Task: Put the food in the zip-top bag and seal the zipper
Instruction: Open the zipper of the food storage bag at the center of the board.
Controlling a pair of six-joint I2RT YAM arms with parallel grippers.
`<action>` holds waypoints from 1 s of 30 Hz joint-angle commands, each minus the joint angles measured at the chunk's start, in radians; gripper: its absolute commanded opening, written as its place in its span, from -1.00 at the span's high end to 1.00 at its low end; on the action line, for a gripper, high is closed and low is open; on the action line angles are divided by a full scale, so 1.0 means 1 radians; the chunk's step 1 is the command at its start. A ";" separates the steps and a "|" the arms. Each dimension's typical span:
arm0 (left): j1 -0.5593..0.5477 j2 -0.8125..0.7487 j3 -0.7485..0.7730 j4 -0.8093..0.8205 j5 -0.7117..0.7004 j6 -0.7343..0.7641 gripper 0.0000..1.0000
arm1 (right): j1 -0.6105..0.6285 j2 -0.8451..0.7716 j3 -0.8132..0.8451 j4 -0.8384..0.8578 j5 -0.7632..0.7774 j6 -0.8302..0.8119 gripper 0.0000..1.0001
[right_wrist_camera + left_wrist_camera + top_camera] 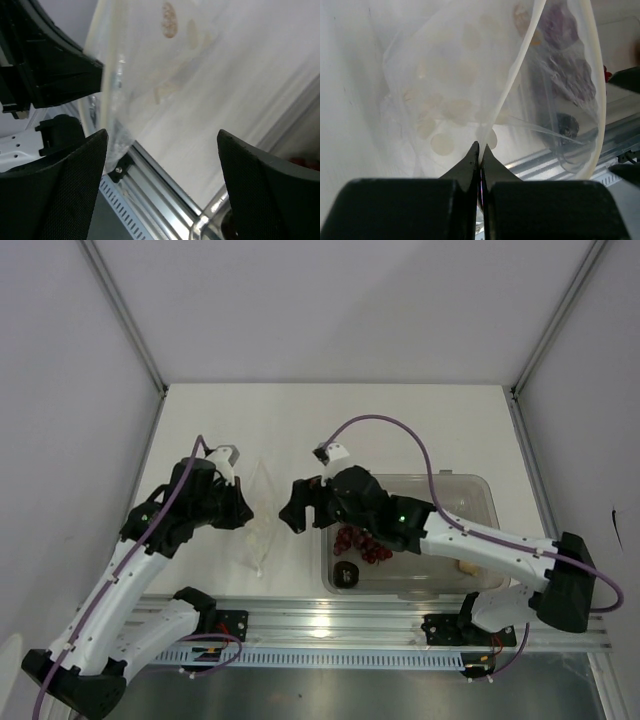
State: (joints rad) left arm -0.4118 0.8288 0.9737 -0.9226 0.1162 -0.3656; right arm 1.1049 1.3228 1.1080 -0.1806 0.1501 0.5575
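Note:
The zip-top bag (257, 530) hangs crumpled between the two arms, and my left gripper (240, 512) is shut on its edge. In the left wrist view the jaws (480, 146) pinch the bag's rim, and the pale zipper (520, 75) curves up and away with the mouth gaping. Dark purplish shapes (580, 82) show through the plastic; I cannot tell if they lie inside. My right gripper (293, 514) stands open just right of the bag, nothing between its fingers (65, 175). Food lies in the clear tub (478, 488): red grape bunch (362, 543), blackish lump (345, 573), beige lump (467, 565).
The right arm reaches over the tub's left half. An aluminium rail (330, 620) runs along the table's near edge, just below the bag and tub. White walls close in the table on the left, right and back.

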 commanded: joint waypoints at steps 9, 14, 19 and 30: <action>-0.038 0.038 -0.020 0.080 0.013 -0.027 0.99 | 0.085 0.141 0.125 0.112 -0.055 0.036 -0.79; -0.038 0.015 -0.004 0.096 0.025 -0.049 0.99 | 0.087 0.176 0.128 0.052 0.014 0.067 -0.60; -0.038 -0.019 0.033 0.067 0.040 -0.045 0.99 | 0.069 0.210 0.124 0.015 0.089 0.085 0.00; -0.038 -0.100 0.037 0.004 0.017 -0.032 0.99 | -0.037 0.262 0.115 -0.040 0.158 0.036 1.00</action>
State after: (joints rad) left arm -0.4431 0.7464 0.9730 -0.8948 0.1528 -0.4004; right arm 1.0706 1.5738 1.1992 -0.1833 0.2310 0.6197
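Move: The right hand, open, is going for the free lip of the zip-top bag, about 4 cm to its left, 1 cm ahead and 5 cm below. The grapes lie about 15 cm to its right, level fore and aft and 20 cm below; the black round thing is 11 cm right, 7 cm back and 21 cm below. From the left hand, already pinching the bag's other lip, that free lip is some 8 cm to the right, 1 cm ahead and 1 cm lower. The right fingertips close on the bag's free lip and pinch it: the open hand first slides about 5 cm left and 3 cm back towards the bag, then sinks some 6 cm while coming forward about 7 cm and a little right, shutting on the way and turning slightly clockwise. The left hand keeps its shut grip on the other lip, dips a little, then rises about 3 cm. ##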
